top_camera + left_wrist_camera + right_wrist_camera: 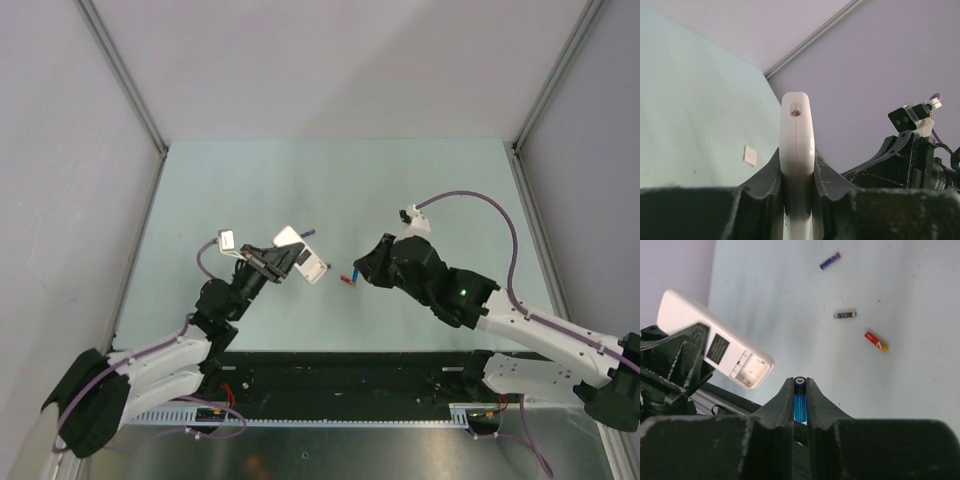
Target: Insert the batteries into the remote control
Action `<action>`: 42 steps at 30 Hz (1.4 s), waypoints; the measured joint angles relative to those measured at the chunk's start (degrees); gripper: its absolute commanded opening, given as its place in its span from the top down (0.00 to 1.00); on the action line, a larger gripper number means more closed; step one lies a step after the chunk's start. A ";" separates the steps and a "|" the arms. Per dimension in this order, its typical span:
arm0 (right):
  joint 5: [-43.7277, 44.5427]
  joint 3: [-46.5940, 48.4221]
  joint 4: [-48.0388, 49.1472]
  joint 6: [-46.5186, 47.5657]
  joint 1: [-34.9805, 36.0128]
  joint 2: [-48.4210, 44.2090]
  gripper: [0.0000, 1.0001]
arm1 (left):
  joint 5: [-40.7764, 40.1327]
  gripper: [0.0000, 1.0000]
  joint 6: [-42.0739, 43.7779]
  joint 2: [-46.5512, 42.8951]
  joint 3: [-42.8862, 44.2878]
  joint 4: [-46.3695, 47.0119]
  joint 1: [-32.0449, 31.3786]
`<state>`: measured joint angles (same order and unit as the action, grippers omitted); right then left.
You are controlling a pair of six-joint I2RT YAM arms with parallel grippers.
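My left gripper (797, 170) is shut on the white remote control (797, 135) and holds it edge-on above the table. In the top view the remote control (300, 257) is tilted, left of centre. Its back faces the right wrist camera, where the remote control (715, 337) shows an open battery compartment (749, 371). My right gripper (799, 385) is shut on a blue battery (799, 400), a short way right of the remote's compartment end. In the top view that blue battery (352, 279) lies roughly up-down, not pointing at the remote. Purple (830, 260), dark grey (845, 315) and red (876, 341) batteries lie on the table.
A small white square piece (750, 155) lies on the pale green table (330, 190). The right arm (910, 160) stands close beside the remote. Grey walls enclose the table, and a black rail (340, 370) runs along the near edge.
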<state>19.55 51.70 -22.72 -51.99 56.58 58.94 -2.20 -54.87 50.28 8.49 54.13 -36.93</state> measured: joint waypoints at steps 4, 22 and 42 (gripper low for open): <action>-0.87 -3.54 6.23 2.49 -0.26 -3.48 1.00 | -0.48 1.00 3.78 8.20 2.71 10.12 -1.92; -5.84 -7.67 17.92 14.36 -0.20 -12.24 1.00 | 6.21 1.00 6.62 13.33 7.06 19.52 -2.58; 3.76 9.07 0.98 50.51 23.47 -2.69 1.00 | 54.01 1.00 -14.62 28.13 24.24 -14.49 8.52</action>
<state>23.31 60.77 -21.74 -1.48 80.05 56.25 51.81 -69.49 78.41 32.73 39.64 -28.40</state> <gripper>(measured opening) 0.141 0.233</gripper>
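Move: My right hand still grips the blue battery. The open battery compartment of the remote lies about 9 cm to its left, 2 cm ahead and roughly 3 cm lower. On the table some 21 cm below, the red battery is about 8 cm ahead and 1 cm left, the brown battery 12 cm ahead and 8 cm left. From my left hand, still holding the remote, the blue battery is about 13 cm to the right, 4 cm back and about level. I lift the blue battery about 10 cm with my right hand, then swing back and left towards the remote, easing down slightly while that wrist tips up and turns counter-clockwise. Meanwhile my left hand carries the remote about 8 cm right, rising and then sinking as it draws back, turning clockwise some 45 degrees and tipping down. Both grips hold. ##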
